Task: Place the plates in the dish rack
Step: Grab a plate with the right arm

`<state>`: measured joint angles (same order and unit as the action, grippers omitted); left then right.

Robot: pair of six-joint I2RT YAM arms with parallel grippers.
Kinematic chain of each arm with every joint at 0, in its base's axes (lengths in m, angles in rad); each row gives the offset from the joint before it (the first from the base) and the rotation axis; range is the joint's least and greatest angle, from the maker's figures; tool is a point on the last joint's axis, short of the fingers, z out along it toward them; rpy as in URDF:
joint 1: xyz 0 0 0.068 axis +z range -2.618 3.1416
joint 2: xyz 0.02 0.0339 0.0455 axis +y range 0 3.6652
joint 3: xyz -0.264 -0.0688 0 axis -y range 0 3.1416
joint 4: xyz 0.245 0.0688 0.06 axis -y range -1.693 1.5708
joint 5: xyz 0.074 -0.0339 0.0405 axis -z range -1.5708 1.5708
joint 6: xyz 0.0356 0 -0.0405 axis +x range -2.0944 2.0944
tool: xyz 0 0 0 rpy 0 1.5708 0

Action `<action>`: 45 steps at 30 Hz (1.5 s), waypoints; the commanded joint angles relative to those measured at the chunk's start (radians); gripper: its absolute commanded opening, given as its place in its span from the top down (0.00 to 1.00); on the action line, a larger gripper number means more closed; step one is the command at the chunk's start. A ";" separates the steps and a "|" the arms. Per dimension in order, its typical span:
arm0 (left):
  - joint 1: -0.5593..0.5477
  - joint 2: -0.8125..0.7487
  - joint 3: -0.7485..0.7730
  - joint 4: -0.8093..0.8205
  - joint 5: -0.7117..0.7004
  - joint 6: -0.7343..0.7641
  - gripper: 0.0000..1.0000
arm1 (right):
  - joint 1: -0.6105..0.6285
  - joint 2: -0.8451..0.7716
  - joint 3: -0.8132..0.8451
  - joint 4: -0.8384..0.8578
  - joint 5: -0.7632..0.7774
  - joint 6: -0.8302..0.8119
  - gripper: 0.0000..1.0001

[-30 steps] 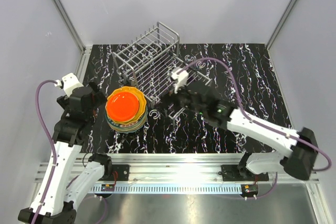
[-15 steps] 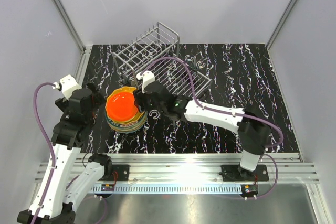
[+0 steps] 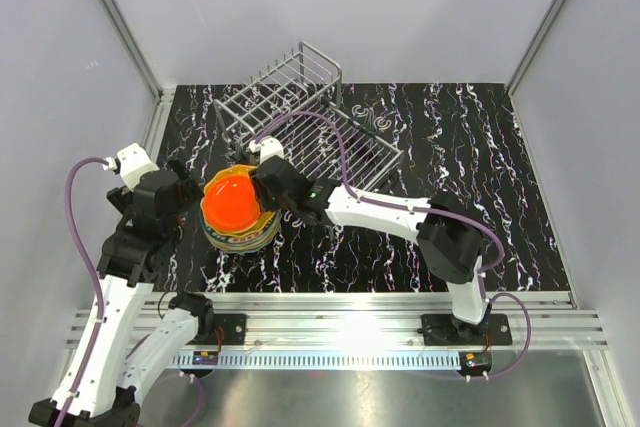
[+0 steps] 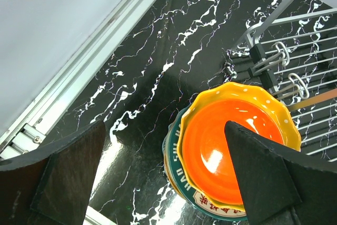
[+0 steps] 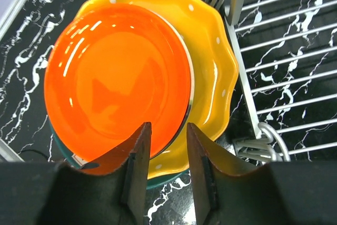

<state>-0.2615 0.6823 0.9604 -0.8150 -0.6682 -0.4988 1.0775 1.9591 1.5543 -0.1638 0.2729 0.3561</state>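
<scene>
A stack of plates (image 3: 240, 232) sits on the black marbled table, left of the dish rack (image 3: 300, 112). On top lies the red-orange plate (image 5: 116, 77) (image 4: 226, 148), over a dotted orange-yellow plate (image 5: 213, 69) and a teal-rimmed white one (image 4: 184, 172). My right gripper (image 5: 167, 133) (image 3: 266, 185) straddles the red-orange plate's near rim. One finger is over the plate and one outside it; the jaws are narrowed but clear of the rim. My left gripper (image 4: 164, 125) (image 3: 186, 192) hovers wide open at the stack's left side, holding nothing.
The rack's flat grid tray (image 5: 284, 77) lies right beside the stack, its corner post close to the dotted plate. Metal loops (image 5: 266, 138) hang at the tray's near edge. A small hook (image 3: 294, 217) lies on the table by the stack. An aluminium rail (image 4: 79, 72) borders the left.
My right arm has swung left from the rack's tray to the stack, and its jaws have narrowed around the top plate's rim. The left arm has stayed put.
</scene>
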 commanded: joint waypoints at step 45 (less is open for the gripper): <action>-0.036 -0.021 0.035 0.025 -0.071 -0.015 0.01 | 0.024 0.089 0.185 -0.163 0.192 0.075 1.00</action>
<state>-0.2909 0.6701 0.9604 -0.8162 -0.6983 -0.4992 1.0939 2.0720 1.6978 -0.3042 0.4107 0.4164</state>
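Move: The orange plate's middle lies about 6 cm to the right hand's left, level with it fore and aft, and about 4 cm below; the near side of its rim is under the fingers. The yellow plate beneath it has its middle about 4 cm left and 1 cm ahead, some 5 cm down. The dish rack's middle is roughly 12 cm ahead and 10 cm right. From the left hand, the orange plate is about 6 cm ahead, 10 cm right and 13 cm below. Lower the right gripper about 3 cm over the orange plate's right-hand rim, one finger on each side of that rim, turning the wrist slightly clockwise as you go. Close the part-open fingers until they pinch the rim, then ease up about 1 cm while keeping the squeeze. ##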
